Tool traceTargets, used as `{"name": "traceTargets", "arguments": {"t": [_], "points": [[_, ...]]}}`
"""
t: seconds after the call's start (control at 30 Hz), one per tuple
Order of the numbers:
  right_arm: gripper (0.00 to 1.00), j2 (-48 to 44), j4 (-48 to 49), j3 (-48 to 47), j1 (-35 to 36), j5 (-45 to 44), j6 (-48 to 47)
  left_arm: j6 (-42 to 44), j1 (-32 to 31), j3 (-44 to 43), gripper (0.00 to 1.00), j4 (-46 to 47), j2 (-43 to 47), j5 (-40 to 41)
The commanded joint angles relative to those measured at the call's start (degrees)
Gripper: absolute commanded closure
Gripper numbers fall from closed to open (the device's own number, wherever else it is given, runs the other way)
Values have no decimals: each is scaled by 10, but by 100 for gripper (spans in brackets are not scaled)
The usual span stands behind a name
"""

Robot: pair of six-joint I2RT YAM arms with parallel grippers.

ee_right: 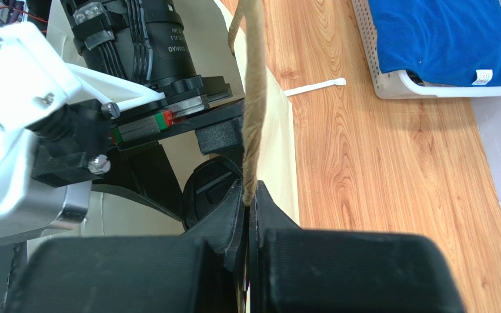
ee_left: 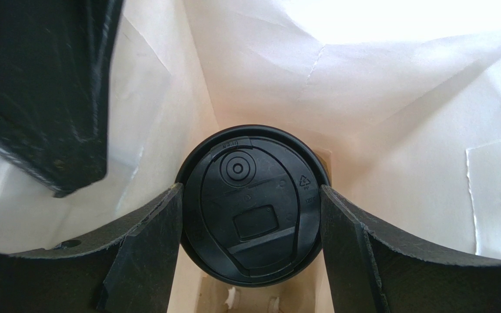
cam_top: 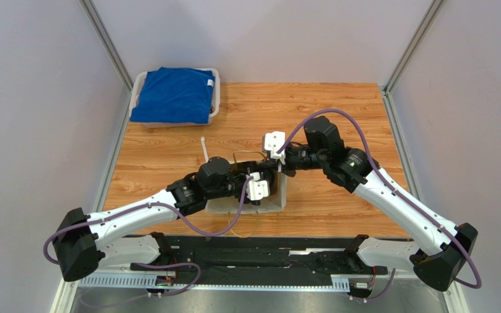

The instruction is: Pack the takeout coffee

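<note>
The takeout coffee shows as a round black lid [ee_left: 253,202] inside the white paper bag [ee_left: 364,85]. My left gripper [ee_left: 252,228] reaches down into the bag, and both fingers [ee_left: 148,248] press against the sides of the lid. In the top view the left gripper [cam_top: 259,179] is inside the bag [cam_top: 279,203]. My right gripper [ee_right: 250,195] is shut on the bag's brown twisted handle [ee_right: 254,117] and holds it upright at the bag's edge. The lid [ee_right: 207,195] shows again just left of that handle. The brown cup body is hidden under the lid.
A thin white straw [cam_top: 204,149] lies on the wooden table behind the bag. A white basket [cam_top: 215,98] with a blue cloth [cam_top: 175,96] sits at the back left. Brown cardboard [ee_left: 253,301] shows below the cup. A dark shape [ee_left: 37,85] crowds the bag's left wall.
</note>
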State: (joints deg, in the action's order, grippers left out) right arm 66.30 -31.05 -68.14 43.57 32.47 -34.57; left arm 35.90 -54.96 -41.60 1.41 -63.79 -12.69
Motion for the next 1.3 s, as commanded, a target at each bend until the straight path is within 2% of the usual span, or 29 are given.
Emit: {"name": "traceTargets", "arguments": {"t": [0.0, 0.6, 0.8, 1.0, 1.27], "points": [[100, -12, 10, -16, 0, 27, -8, -4, 9, 6, 100, 44, -8, -9], [100, 11, 5, -33, -24, 60, 4, 19, 16, -2, 100, 44, -73, -20], [100, 44, -15, -66, -56, 98, 25, 17, 30, -25, 100, 20, -118, -16], [100, 109, -66, -134, -106, 156, 37, 9, 42, -87, 100, -43, -156, -29], [100, 231, -167, -260, -176, 238, 46, -8, 54, -236, 100, -189, -225, -34]]}}
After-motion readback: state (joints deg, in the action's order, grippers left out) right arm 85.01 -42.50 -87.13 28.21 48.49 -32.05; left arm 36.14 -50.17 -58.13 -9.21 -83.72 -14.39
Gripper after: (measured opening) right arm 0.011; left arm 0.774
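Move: The left hand already holds the lidded coffee cup inside the bag's mouth. The tray it goes to lies in the bag's bottom, about 13 cm below this hand, some 4 cm to its left and level with it fore and aft; the white straw is about 16 cm left, 3 cm ahead and 19 cm down. From the right hand, the paper bag's middle lies about 5 cm back, 4 cm left and 14 cm down; the cup's lid is roughly 4 cm back, straight below by 8 cm. Still gripping the cup just under its lid, the left hand lowers it about 5 cm into the bag towards the tray, then carries it some 5 cm forward, rising slightly at the end with its fingers dipping. The right fingers stay shut on the bag's far rim by the handle, nearly still at first, then draw it forward 7 to 8 cm with a wrist roll of about 15 degrees. ##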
